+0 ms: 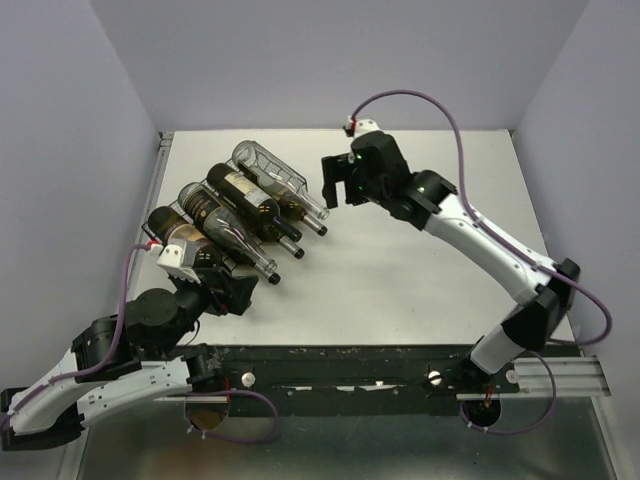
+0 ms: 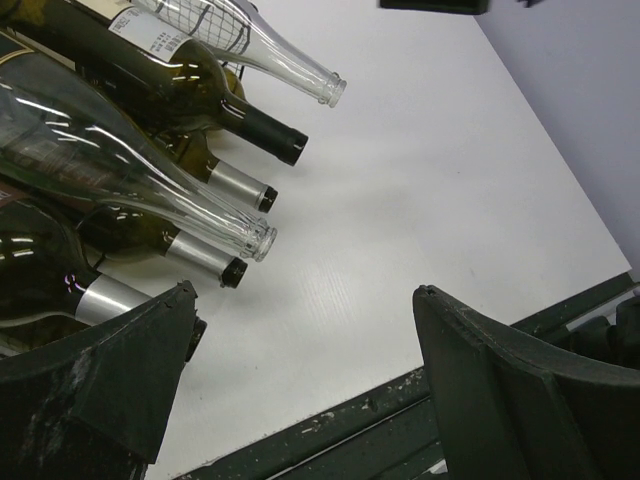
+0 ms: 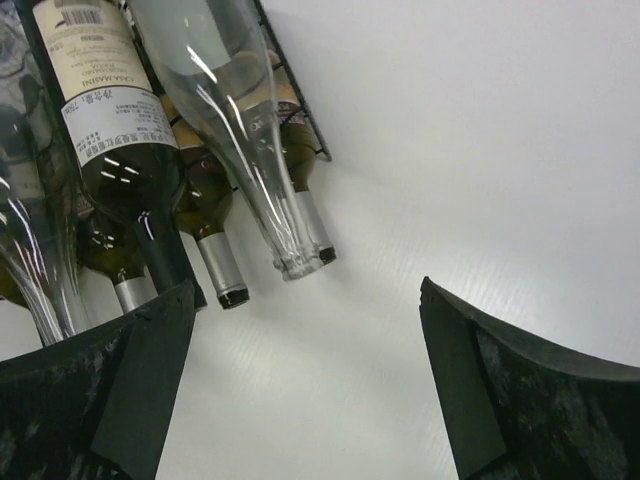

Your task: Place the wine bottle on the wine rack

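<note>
The black wire wine rack (image 3: 302, 100) stands at the table's left and holds several bottles in two layers, necks pointing right and toward me. A clear glass wine bottle (image 1: 275, 178) lies in its far end row; its mouth (image 3: 300, 262) hangs free over the table. My right gripper (image 1: 338, 190) hovers just right of that neck, open and empty, apart from the glass. My left gripper (image 1: 240, 290) sits at the rack's near corner, open and empty, beside the necks of the lower bottles (image 2: 205, 260).
Dark green bottles with silver or black capsules (image 1: 250, 205) and a second clear bottle (image 2: 120, 160) fill the other rows. White tabletop (image 1: 400, 270) spreads to the right. A black rail (image 1: 350, 362) runs along the near edge. Grey walls enclose three sides.
</note>
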`<state>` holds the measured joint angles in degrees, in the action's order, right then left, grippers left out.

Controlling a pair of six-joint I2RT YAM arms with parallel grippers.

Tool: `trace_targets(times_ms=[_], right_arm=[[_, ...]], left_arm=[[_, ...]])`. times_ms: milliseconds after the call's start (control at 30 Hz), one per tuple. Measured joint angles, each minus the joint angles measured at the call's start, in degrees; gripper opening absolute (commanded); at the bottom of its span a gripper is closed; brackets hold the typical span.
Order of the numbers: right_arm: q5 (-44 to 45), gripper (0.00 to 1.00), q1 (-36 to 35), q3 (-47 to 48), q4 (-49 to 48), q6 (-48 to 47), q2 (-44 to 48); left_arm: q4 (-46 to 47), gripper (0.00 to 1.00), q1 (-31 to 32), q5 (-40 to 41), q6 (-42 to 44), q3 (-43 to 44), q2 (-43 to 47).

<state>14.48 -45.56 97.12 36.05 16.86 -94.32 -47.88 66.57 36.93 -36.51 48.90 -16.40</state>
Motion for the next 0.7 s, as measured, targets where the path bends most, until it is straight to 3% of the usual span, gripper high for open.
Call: trace_targets(times_ms=[300,700], right_arm=[[8.76,1.0,0.0,-17.99,4.72,7.98,24.33],[10.64,1.0,0.02,-19.71,13.55,12.11,42.07]], left_arm=[[-5.42,0.99,0.0,-0.13,-2.27,2.99,0.76],[-13.46,0.99,0.0,-0.13,-3.87,5.2,8.11]])
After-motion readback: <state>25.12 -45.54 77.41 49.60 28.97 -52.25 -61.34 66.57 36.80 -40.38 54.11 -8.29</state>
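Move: The clear wine bottle just set on the wine rack lies with its middle about 9 cm ahead of the right hand, 14 cm to its left and some 12 cm below. The dark labelled bottle lies about 5 cm left of the clear one and 5 cm nearer the base. From the left hand, the clear bottle is roughly 29 cm ahead, 6 cm right and 12 cm lower. Open right hand retreats some 20 cm right and back from the rack, rising; left hand drifts left. ##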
